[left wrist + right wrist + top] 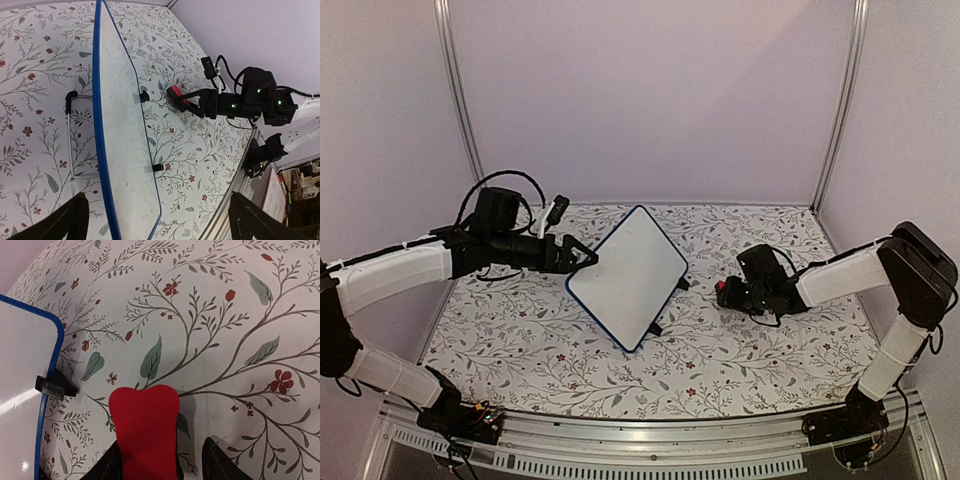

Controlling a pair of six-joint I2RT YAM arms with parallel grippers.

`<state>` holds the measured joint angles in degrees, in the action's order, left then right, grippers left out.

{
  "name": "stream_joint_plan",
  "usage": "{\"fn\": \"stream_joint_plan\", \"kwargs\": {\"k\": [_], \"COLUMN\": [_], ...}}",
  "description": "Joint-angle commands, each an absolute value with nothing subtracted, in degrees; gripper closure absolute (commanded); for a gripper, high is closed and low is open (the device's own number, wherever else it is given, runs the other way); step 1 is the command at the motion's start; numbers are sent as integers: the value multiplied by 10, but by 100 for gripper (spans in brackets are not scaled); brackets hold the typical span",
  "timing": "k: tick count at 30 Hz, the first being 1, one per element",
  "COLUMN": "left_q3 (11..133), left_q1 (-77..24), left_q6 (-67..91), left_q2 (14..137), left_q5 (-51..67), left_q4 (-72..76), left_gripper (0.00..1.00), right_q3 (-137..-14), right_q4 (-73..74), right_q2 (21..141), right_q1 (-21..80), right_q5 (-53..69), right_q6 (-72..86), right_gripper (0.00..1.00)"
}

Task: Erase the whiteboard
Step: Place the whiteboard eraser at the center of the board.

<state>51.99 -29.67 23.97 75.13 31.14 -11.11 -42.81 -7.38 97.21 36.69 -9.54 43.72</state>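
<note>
The whiteboard [625,280] stands tilted in the middle of the table, and its white face shows no writing. In the left wrist view the whiteboard [122,150] is seen nearly edge-on, with its blue rim between my wide-apart fingers. My left gripper [582,258] is open at the board's left corner and touches nothing. The red eraser [145,422] lies against the left finger of my right gripper [160,447]. A gap separates it from the other finger [225,460], so the gripper is open. Both are just right of the board [725,292].
A thin wire stand [70,135] props the board from behind. Black clip feet [55,387] stick out at its lower edge. White enclosure walls stand on three sides. The aluminium rail [650,435] runs along the table's near edge.
</note>
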Motion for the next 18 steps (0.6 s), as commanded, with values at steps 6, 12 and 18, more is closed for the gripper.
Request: {"fn": "stream_joint_plan", "kwargs": {"k": [6, 12, 18], "left_q3": [519, 518, 518], "left_q1": [-295, -294, -293], "left_q6": [239, 240, 240], "left_q2": [739, 738, 739], "left_q5": [312, 314, 315], "left_q4": [-99, -98, -96], "left_gripper": [0, 0, 0], "right_q3": [-457, -483, -542], "right_q4": [-62, -6, 72], "right_q2": [1028, 1053, 1115], "right_q1": [364, 364, 375], "right_q5": [-61, -82, -108], "right_q6": [431, 424, 390], "right_gripper": [31, 19, 13]}}
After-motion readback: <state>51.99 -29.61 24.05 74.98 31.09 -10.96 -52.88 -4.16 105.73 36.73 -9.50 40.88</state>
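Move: The eraser sits low between the right fingers, its middle only about 2 cm ahead and 2 cm left of that hand and 1 cm below. The whiteboard's middle stands some 20 cm left, 3 cm nearer the base and 8 cm higher; its far black foot is about 9 cm left and 1 cm ahead, 1 cm below. From the left hand, the eraser lies roughly 27 cm to the right, 6 cm farther out and 18 cm lower. The right hand's left finger stays against the eraser's side and pushes it along, close over the table, towards the whiteboard's far foot, while the other finger swings farther off the eraser. After settling slightly, the hand goes about 3 cm forward and 2 cm left, opening from half to nearly wide, with hardly any wrist turn. ##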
